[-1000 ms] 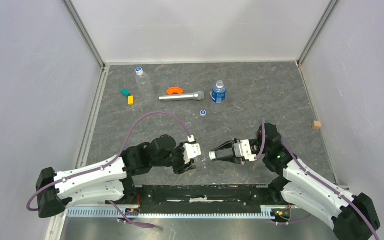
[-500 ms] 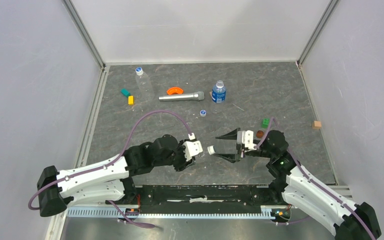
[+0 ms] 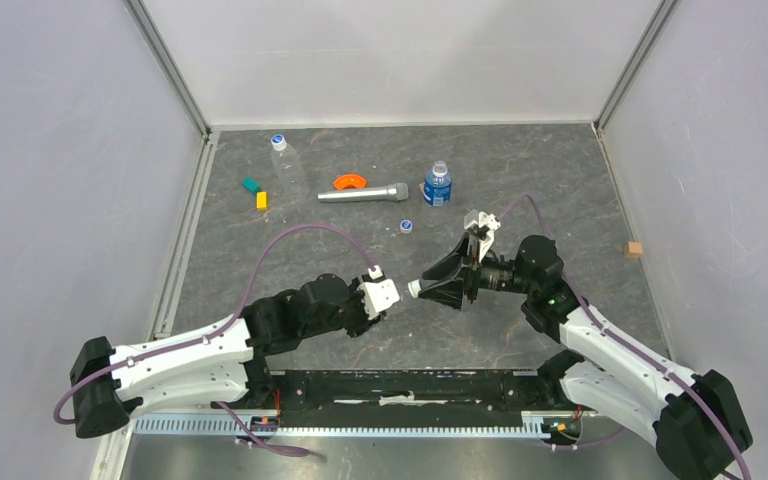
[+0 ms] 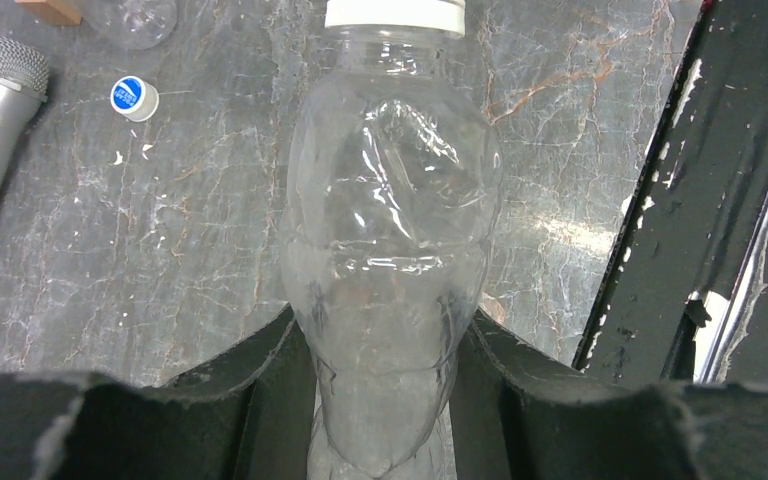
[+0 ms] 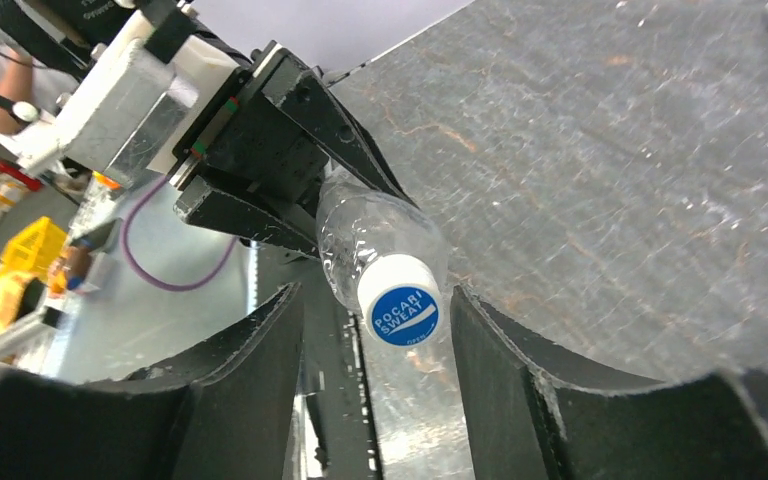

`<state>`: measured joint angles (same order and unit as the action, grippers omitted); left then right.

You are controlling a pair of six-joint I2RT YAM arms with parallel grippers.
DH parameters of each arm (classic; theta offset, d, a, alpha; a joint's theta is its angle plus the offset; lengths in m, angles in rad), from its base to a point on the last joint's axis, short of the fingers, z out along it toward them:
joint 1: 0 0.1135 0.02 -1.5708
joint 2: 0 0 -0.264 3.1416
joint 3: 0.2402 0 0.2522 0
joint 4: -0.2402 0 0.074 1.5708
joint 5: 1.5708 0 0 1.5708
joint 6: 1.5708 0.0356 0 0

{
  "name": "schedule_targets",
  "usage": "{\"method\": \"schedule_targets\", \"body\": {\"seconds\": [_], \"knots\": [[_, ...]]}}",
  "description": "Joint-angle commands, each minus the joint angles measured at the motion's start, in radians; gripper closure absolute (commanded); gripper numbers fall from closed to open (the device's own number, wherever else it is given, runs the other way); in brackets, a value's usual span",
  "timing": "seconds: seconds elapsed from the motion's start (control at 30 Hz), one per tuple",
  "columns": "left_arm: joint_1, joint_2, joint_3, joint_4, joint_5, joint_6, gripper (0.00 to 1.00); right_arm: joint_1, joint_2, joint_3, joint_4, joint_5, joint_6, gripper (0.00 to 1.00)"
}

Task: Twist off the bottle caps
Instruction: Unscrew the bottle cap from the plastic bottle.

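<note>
My left gripper (image 4: 385, 400) is shut on the lower body of a clear unlabelled bottle (image 4: 390, 230) and holds it level above the table. The bottle's white cap with a blue top (image 5: 405, 313) points at my right gripper (image 5: 375, 300). That gripper is open, a finger on each side of the cap with a gap on both sides. From above, the cap (image 3: 415, 289) sits between the left gripper (image 3: 385, 298) and the right gripper (image 3: 428, 288). A second clear bottle (image 3: 286, 168) stands at the back left, capped. A blue-labelled bottle (image 3: 437, 186) stands at the back, uncapped. One loose cap (image 3: 406, 226) lies on the table.
A silver microphone-like cylinder (image 3: 365, 192) and an orange curved piece (image 3: 349, 181) lie at the back. Green (image 3: 251, 185) and yellow (image 3: 261, 200) blocks are at the back left. A brown cube (image 3: 634, 249) sits by the right wall. The black base rail (image 3: 410, 385) runs along the near edge.
My right gripper let go of the cap and opened, then rolled about its wrist and rose a little toward the back. The left gripper keeps hold of the bottle.
</note>
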<state>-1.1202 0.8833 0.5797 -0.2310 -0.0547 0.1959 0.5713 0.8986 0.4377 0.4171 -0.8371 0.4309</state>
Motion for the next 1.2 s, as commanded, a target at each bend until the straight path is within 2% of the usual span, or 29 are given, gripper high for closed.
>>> {"method": "schedule_targets", "body": {"seconds": [0.0, 0.1, 0.3, 0.43, 0.53, 0.8, 1.07, 1.17], "knots": [[0.002, -0.026, -0.01, 0.064, -0.029, 0.043, 0.93, -0.004, 0.026, 0.024, 0.052, -0.018, 0.164, 0.42], [0.002, -0.023, -0.011, 0.062, -0.034, 0.048, 0.93, -0.004, 0.052, 0.02, 0.083, -0.064, 0.184, 0.44], [0.002, -0.022, -0.007, 0.061, -0.008, 0.04, 0.92, -0.004, 0.083, 0.015, 0.108, -0.035, 0.203, 0.5], [0.002, -0.024, -0.006, 0.059, -0.002, 0.04, 0.92, -0.004, 0.104, 0.015, 0.096, -0.016, 0.201, 0.5], [0.002, -0.027, -0.006, 0.059, -0.002, 0.038, 0.92, -0.004, 0.114, 0.021, 0.043, 0.016, 0.173, 0.45], [0.001, -0.027, -0.007, 0.059, 0.0, 0.035, 0.92, -0.004, 0.125, 0.021, 0.002, 0.031, 0.143, 0.46], [0.002, -0.03, -0.003, 0.052, 0.005, 0.032, 0.92, -0.004, 0.126, 0.0, 0.083, -0.003, 0.166, 0.59], [0.001, -0.032, 0.008, 0.044, 0.014, 0.022, 0.92, -0.004, 0.126, -0.017, 0.137, -0.031, 0.169, 0.73]]}}
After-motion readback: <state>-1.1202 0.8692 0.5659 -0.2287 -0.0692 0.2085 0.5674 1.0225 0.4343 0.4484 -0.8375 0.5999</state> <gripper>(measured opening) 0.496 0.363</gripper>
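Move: Just off the right fingertips, the white cap of the clear bottle lies about 1 cm ahead, 2 cm left and 2 cm below the right hand. The loose cap on the table is roughly 22 cm ahead of that hand, 5 cm left and 20 cm below; the blue-label bottle stands about 29 cm ahead, 4 cm right, middle 13 cm below. From the left hand, which already grips the bottle, the white cap is some 8 cm right, 4 cm ahead and 4 cm above. Sinking about 2.5 cm onto the white cap, the right hand finishes winding back for a fresh grip: it rolls some 15 degrees clockwise, seen along its fingers towards the bottle, during the first part. The open fingers narrow, widen slightly, then close around the cap's sides, seeming to pinch it by the end. The left hand stays put and keeps its hold on the bottle. ##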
